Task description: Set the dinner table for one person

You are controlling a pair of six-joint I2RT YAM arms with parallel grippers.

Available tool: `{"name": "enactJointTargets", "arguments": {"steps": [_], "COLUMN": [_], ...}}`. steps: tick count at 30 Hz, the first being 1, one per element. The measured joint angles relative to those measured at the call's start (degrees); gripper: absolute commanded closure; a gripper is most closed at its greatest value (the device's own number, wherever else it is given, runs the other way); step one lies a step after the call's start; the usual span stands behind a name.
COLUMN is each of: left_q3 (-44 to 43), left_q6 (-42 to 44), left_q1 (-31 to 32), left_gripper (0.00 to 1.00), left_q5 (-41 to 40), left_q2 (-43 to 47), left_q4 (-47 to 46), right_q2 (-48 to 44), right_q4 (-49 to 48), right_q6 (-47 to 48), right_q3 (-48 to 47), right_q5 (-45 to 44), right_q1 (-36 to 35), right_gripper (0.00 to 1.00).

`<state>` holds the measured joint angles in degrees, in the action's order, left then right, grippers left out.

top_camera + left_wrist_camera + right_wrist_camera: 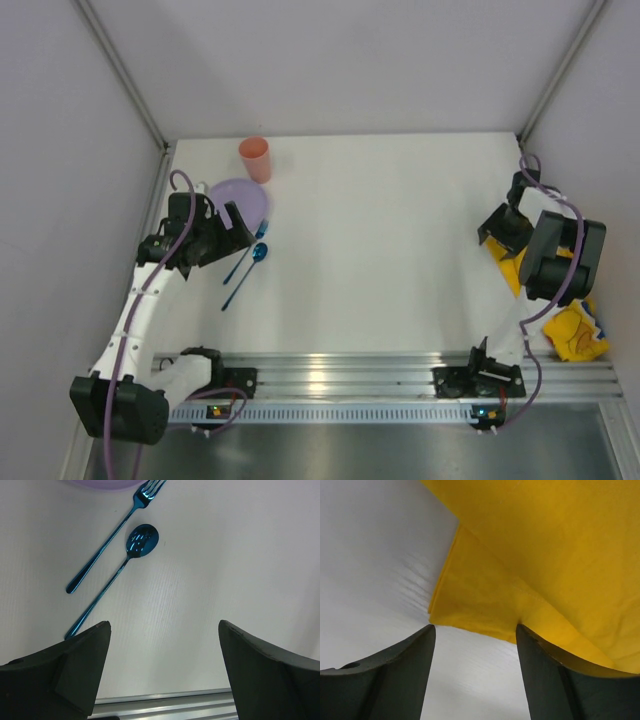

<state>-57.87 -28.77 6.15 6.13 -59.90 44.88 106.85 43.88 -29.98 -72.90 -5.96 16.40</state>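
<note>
The white dinner table (400,250) carries a purple plate (240,197) at the far left, with a pink cup (255,158) just beyond it. A shiny blue fork (107,547) and spoon (142,539) lie side by side next to the plate. My left gripper (238,225) hovers over the table near the cutlery handles, open with nothing between its fingers (85,665). At the right edge, my right gripper (474,629) is down at the folded edge of a yellow cloth (545,555). It is open, and one fingertip (525,635) touches the cloth's hem.
A ribbed aluminium rail (400,375) runs along the table's near edge, with both arm bases on it. Grey walls close in the left, back and right sides. The yellow cloth (578,332) bunches up at the near right corner, partly under the right arm.
</note>
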Motion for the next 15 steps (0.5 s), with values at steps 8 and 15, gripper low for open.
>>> {"name": "enactJointTargets", "arguments": {"steps": [8, 15], "left_q3": [0.02, 0.02], "left_q6": [-0.04, -0.48], "left_q1": [0.00, 0.00], "left_gripper": [0.07, 0.07], "left_q5": [-1.05, -1.22], "left_q2": [0.07, 0.04], "left_q4": [0.15, 0.13], "right_q2": [2.60, 4.46], "right_q4": [-1.09, -0.70], "right_q6": [0.61, 2.43], "right_q3": [-2.32, -4.59], "right_q5": [0.00, -0.87], "right_q1": [1.42, 2.25], "right_gripper": [0.37, 0.69]}}
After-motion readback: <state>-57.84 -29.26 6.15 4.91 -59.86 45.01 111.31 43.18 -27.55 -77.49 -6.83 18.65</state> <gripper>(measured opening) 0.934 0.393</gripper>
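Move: The right fingers stand partly open at table level over the end of the yellow napkin, whose left corner lies about 2 cm to their left, 1 cm ahead and some 1 cm lower. The napkin's middle is roughly 10 cm back and 11 cm to the right of this hand. From the idle left gripper that corner lies around 60 cm to the right, 5 cm ahead and 16 cm down. Slide the right gripper about 2.5 cm to the right and 1.5 cm forward, keeping it low over the table with the fingers pointing down, so the napkin's end comes along. In the last part of the slide, close the fingers from about two-thirds to under half open, gathering the cloth by its left corner between the tips. ##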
